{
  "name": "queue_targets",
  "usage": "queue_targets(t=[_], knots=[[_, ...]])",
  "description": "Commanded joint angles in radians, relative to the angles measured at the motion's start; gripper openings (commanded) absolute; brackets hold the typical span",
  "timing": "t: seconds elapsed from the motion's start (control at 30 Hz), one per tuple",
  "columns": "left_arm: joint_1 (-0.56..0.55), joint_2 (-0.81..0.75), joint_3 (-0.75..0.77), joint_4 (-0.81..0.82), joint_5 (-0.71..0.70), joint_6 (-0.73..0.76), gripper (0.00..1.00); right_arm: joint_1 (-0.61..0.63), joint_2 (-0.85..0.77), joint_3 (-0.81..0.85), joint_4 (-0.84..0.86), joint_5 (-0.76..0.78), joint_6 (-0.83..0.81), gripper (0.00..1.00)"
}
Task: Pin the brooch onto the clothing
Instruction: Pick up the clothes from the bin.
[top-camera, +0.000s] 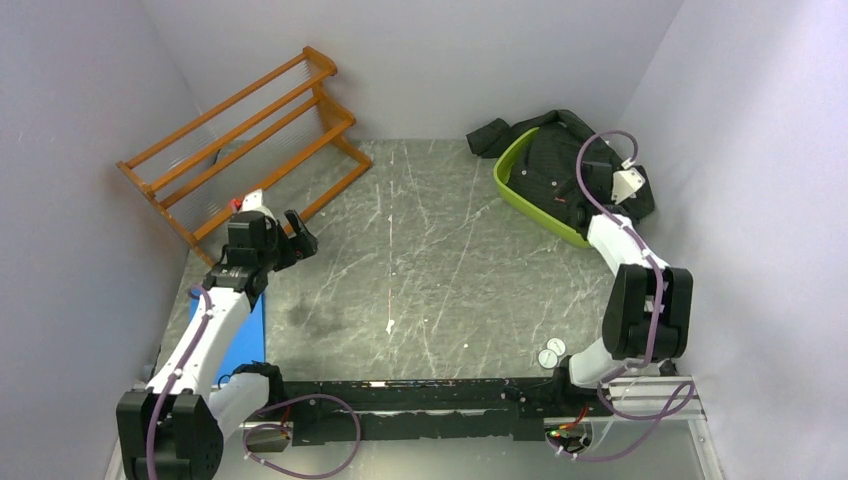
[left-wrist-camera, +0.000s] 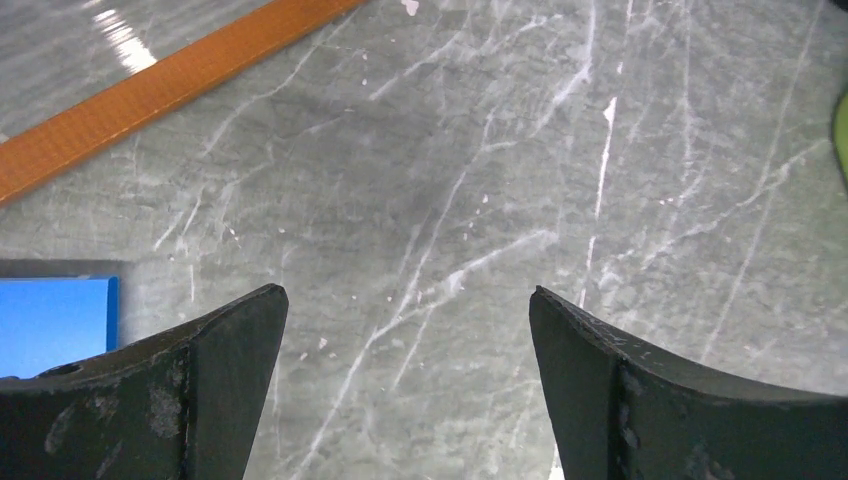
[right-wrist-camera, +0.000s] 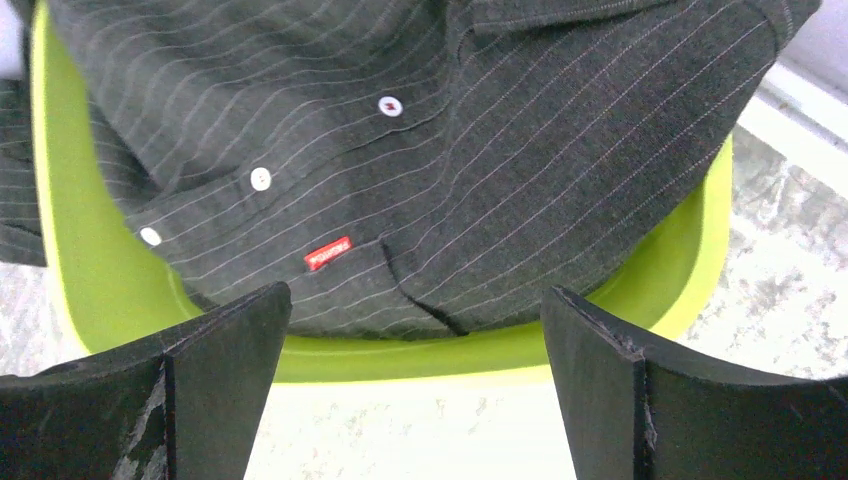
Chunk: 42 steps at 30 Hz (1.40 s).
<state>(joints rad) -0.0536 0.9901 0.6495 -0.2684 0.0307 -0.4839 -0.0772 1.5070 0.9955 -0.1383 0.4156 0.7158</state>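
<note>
The clothing (top-camera: 565, 165), a black pinstriped shirt with white buttons and a small red chest mark (right-wrist-camera: 328, 252), lies bunched in a lime-green basin (top-camera: 512, 190) at the back right. My right gripper (right-wrist-camera: 415, 290) hovers open at the basin's near rim (right-wrist-camera: 660, 290), empty, with the shirt just beyond its fingertips. In the top view its fingers are lost against the dark cloth. Two small white round discs (top-camera: 551, 352), the only brooch-like things in view, lie on the table by the right arm's base. My left gripper (top-camera: 298, 232) (left-wrist-camera: 405, 290) hangs open and empty over bare marble at the left.
A wooden two-tier rack (top-camera: 250, 140) leans at the back left, its orange rail (left-wrist-camera: 160, 90) near my left gripper. A blue flat sheet (top-camera: 240, 330) (left-wrist-camera: 50, 320) lies under the left arm. Pale walls close in on three sides.
</note>
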Motion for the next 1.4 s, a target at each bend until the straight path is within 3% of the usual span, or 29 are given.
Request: queue_targets(t=[0.0, 0.13, 0.3, 0.4, 0.57, 0.6, 0.83, 1.03, 1.37], knots=[[0.005, -0.065, 0.074, -0.099, 0.087, -0.054, 0.96, -0.058, 0.085, 0.109, -0.117, -0.108, 0.059, 1.0], [0.006, -0.157, 0.073, -0.077, 0.068, -0.097, 0.96, -0.077, 0.149, 0.178, -0.155, -0.115, 0.048, 0.99], [0.006, -0.155, 0.105, -0.082, 0.094, -0.084, 0.96, -0.081, 0.225, 0.235, -0.171, -0.15, 0.041, 0.85], [0.006, -0.118, 0.134, -0.097, 0.105, -0.079, 0.97, -0.081, 0.266, 0.263, -0.191, -0.155, 0.027, 0.64], [0.007, -0.068, 0.184, -0.101, 0.109, -0.038, 0.96, -0.081, 0.231, 0.257, -0.172, -0.168, 0.011, 0.05], [0.007, -0.063, 0.195, -0.099, 0.111, -0.027, 0.96, -0.081, 0.218, 0.26, -0.169, -0.171, 0.005, 0.01], [0.008, -0.035, 0.211, -0.101, 0.09, -0.016, 0.96, -0.08, 0.089, 0.315, -0.174, -0.209, -0.012, 0.0], [0.01, -0.031, 0.185, -0.079, 0.128, -0.034, 0.97, -0.05, -0.061, 0.314, -0.066, -0.31, -0.046, 0.0], [0.015, -0.001, 0.169, -0.04, 0.196, -0.06, 0.96, 0.259, -0.132, 0.602, -0.08, -0.305, -0.257, 0.0]])
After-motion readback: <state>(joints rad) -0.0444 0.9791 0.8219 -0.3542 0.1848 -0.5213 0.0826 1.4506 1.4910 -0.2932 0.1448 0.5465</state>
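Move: The clothes fill the bin beneath my right hand: their middle is about 10 cm ahead of it, 6 cm to its left and 6 cm below, though their near part reaches back almost under my fingertips. The bin's middle is roughly 8 cm ahead, 6 cm left and 9 cm down; the sleeve hanging out lies some 20 cm ahead and 23 cm left. From my left hand the clothes are about 21 cm ahead and 58 cm right. I sink my right hand about 5 cm and slightly forward into the clothes, fingers tipping further down, and shut my wide-open fingers to pinch a fold near the bin's near side. Holding it, I lift fast, some 25 cm, then also swing left, tilting the fingers up about 30 degrees and turning counter-clockwise. My left hand rises about 7 cm, empty and open. ##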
